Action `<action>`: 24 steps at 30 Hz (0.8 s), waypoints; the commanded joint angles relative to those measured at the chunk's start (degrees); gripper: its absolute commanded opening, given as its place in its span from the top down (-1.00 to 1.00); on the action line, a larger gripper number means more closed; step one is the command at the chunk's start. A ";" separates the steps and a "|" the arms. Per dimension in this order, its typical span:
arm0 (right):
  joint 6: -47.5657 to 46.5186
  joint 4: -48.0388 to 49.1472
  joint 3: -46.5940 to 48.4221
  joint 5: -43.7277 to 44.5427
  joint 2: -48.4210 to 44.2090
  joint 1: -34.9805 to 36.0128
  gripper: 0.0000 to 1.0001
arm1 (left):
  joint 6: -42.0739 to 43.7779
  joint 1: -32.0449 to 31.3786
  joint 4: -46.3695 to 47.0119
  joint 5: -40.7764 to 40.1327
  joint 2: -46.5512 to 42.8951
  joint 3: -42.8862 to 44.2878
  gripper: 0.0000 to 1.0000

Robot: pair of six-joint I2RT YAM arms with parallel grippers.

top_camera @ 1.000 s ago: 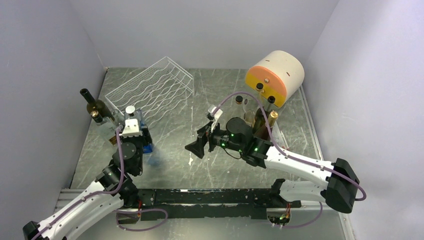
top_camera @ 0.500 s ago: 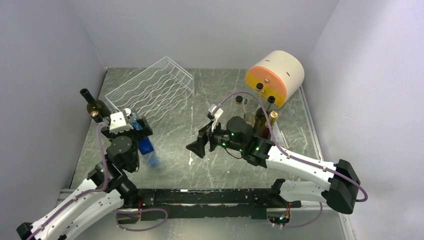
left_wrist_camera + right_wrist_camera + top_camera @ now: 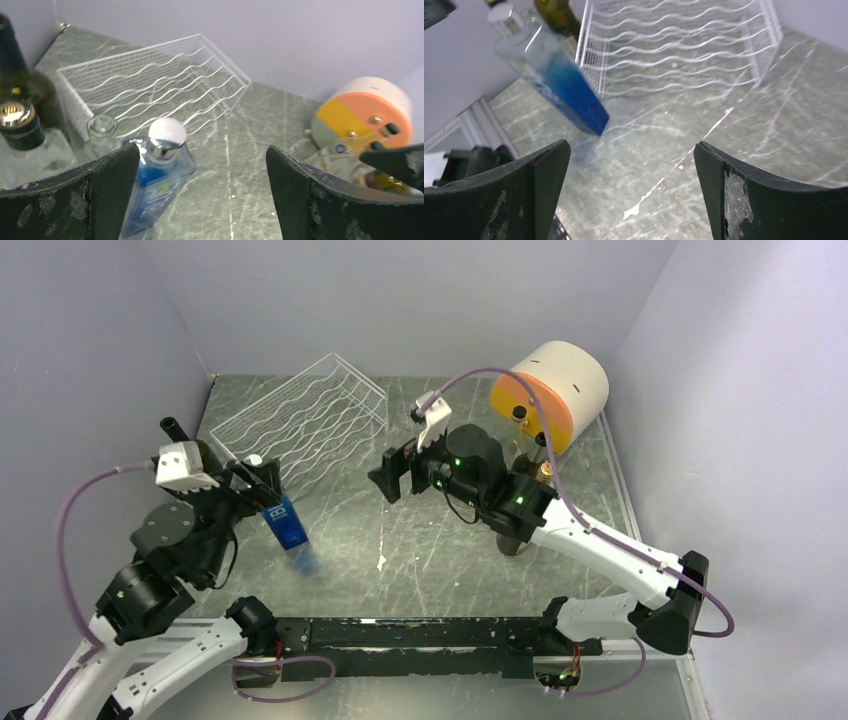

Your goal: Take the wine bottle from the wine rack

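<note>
The wine bottle, a square clear one with blue liquid and a silver cap, stands on the table just in front of the white wire wine rack. The rack holds nothing. My left gripper hovers open above and in front of the bottle. In the left wrist view the bottle sits beside the left finger, with the gripper spread wide and not touching it. My right gripper is open over the table's middle, facing the bottle and the rack. Nothing lies between the right gripper's fingers.
A dark green bottle, a gold-capped bottle and a small clear glass bottle stand by the left wall. A peach and orange cylinder sits at the back right, with more bottles in front of it.
The left gripper opened, let go of the blue bottle and drew up and back to the left. The right arm rose and swung toward the rack.
</note>
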 commanded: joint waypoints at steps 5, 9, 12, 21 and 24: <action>-5.49 -15.15 17.41 11.82 5.82 -4.03 -0.99 | 11.99 0.41 -5.63 13.30 13.42 18.10 -1.00; -4.01 -19.69 24.55 8.93 8.39 -12.34 -1.00 | 19.30 0.44 -2.68 11.51 22.89 25.92 -0.99; -3.53 -21.59 27.78 9.02 7.77 -16.52 -0.99 | 23.99 0.73 0.25 14.09 28.83 31.99 -0.99; -1.33 -29.08 31.52 13.54 3.43 -27.79 -1.00 | 18.36 28.33 5.19 43.05 39.88 41.84 -0.99; 0.31 -27.91 27.36 12.93 -2.03 -30.33 -1.00 | 15.43 33.42 7.69 47.77 39.22 41.05 -1.00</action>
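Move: The blue bottle stands free of the left fingers, its middle about 4 cm ahead, 2 cm left and 19 cm below that hand. The clear bottle beside it is some 17 cm left of the hand and 8 cm ahead; the empty wine rack is about 30 cm ahead, almost in line, 28 cm down. From the right hand the blue bottle lies roughly 27 cm left, 1 cm ahead and 16 cm below. Upward first, then forward, the open left hand draws away from the blue bottle, gaining about 12 cm of height and 14 cm forward; it swings right and comes most of the way back while its left side rolls up about 20 degrees. The right hand, also open and empty, sweeps right, forward and up, turning clockwise by some 40 degrees. ##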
